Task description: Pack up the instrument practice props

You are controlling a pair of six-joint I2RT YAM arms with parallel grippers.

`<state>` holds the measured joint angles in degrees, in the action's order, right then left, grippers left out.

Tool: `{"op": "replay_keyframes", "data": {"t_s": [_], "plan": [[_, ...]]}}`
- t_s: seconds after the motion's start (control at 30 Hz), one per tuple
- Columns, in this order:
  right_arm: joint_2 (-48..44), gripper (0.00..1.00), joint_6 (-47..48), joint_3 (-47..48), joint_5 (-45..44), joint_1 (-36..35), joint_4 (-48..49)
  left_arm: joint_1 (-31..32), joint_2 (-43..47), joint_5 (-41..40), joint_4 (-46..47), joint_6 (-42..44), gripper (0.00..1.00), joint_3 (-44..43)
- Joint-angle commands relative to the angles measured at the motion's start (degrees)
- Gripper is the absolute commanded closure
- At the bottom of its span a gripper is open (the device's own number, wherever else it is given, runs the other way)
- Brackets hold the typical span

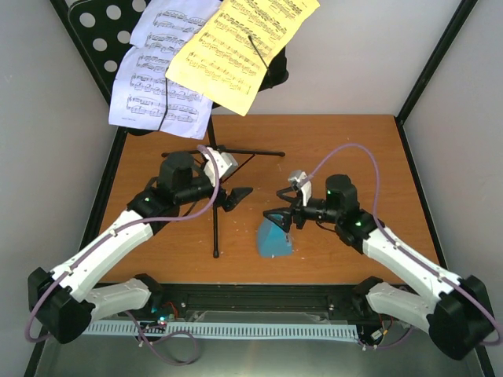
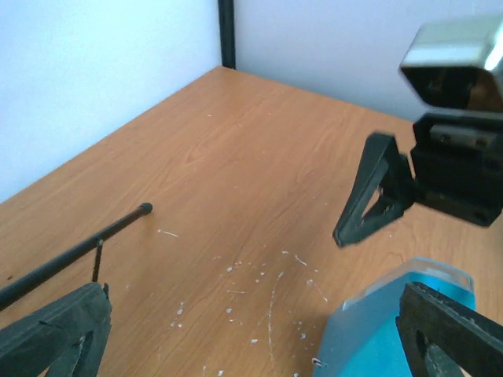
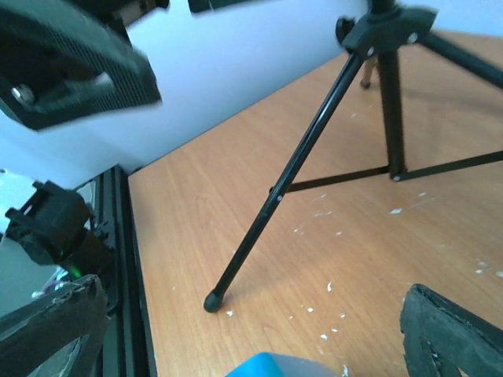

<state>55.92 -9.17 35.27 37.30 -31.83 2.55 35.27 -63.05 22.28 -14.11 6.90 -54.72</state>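
Observation:
The black tripod music stand (image 1: 216, 228) stands at the table's left middle. Its round-holed desk (image 1: 98, 31) carries white pages (image 1: 161, 78) and a yellow page (image 1: 240, 47). The small blue metronome (image 1: 275, 238) sits on the table near the front middle. My left gripper (image 1: 236, 198) hovers open just left of it, holding nothing; the metronome (image 2: 377, 330) shows by its right finger (image 2: 448, 330). My right gripper (image 1: 279, 208) is open just behind the metronome, whose top (image 3: 275, 367) peeks in low between the fingers (image 3: 452, 334), ungripped.
A tripod leg (image 3: 275, 196) slants down to the table in front of my right gripper, and another leg (image 2: 78, 247) lies to the left of my left gripper. Black frame posts (image 1: 436, 59) and white walls enclose the wooden table (image 1: 354, 149).

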Motion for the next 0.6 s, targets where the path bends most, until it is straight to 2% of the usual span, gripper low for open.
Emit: {"op": "replay_keyframes", "data": {"t_s": [0.0,0.17,0.57], "plan": [[5.63,0.00,4.18,2.65,8.36,0.46,-1.48,-1.00,0.80,-6.83,1.75,-3.31,0.01,0.60],[5.11,0.00,5.12,0.35,10.18,0.48,-1.64,-1.04,-0.74,-10.84,1.45,-4.90,0.01,0.15],[4.91,0.05,4.53,-6.09,5.41,0.09,1.14,-1.03,-1.23,-12.83,1.19,-5.92,0.01,0.05]]}}
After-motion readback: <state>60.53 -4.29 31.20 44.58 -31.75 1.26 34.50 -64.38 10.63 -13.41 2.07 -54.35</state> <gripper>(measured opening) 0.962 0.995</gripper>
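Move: The blue metronome lies almost straight under the right gripper's open fingers, about 13 cm below and 6 cm back. The near leg tip of the music stand is some 18 cm to the right hand's left, 10 cm back and 18 cm below. The left gripper is level with the right hand and about 10 cm to its left, 4 cm higher. From the left hand, the metronome is about 10 cm right, 6 cm back and 17 cm below. Towards the metronome the right hand sinks about 5 cm and then also draws back some 2 cm, its wide-open fingers swinging slightly counter-clockwise and coming close over the blue body. Meanwhile the empty left hand backs away from the metronome, forward and to the left by about 4 cm, turning counter-clockwise some 15 degrees, fingers open. ##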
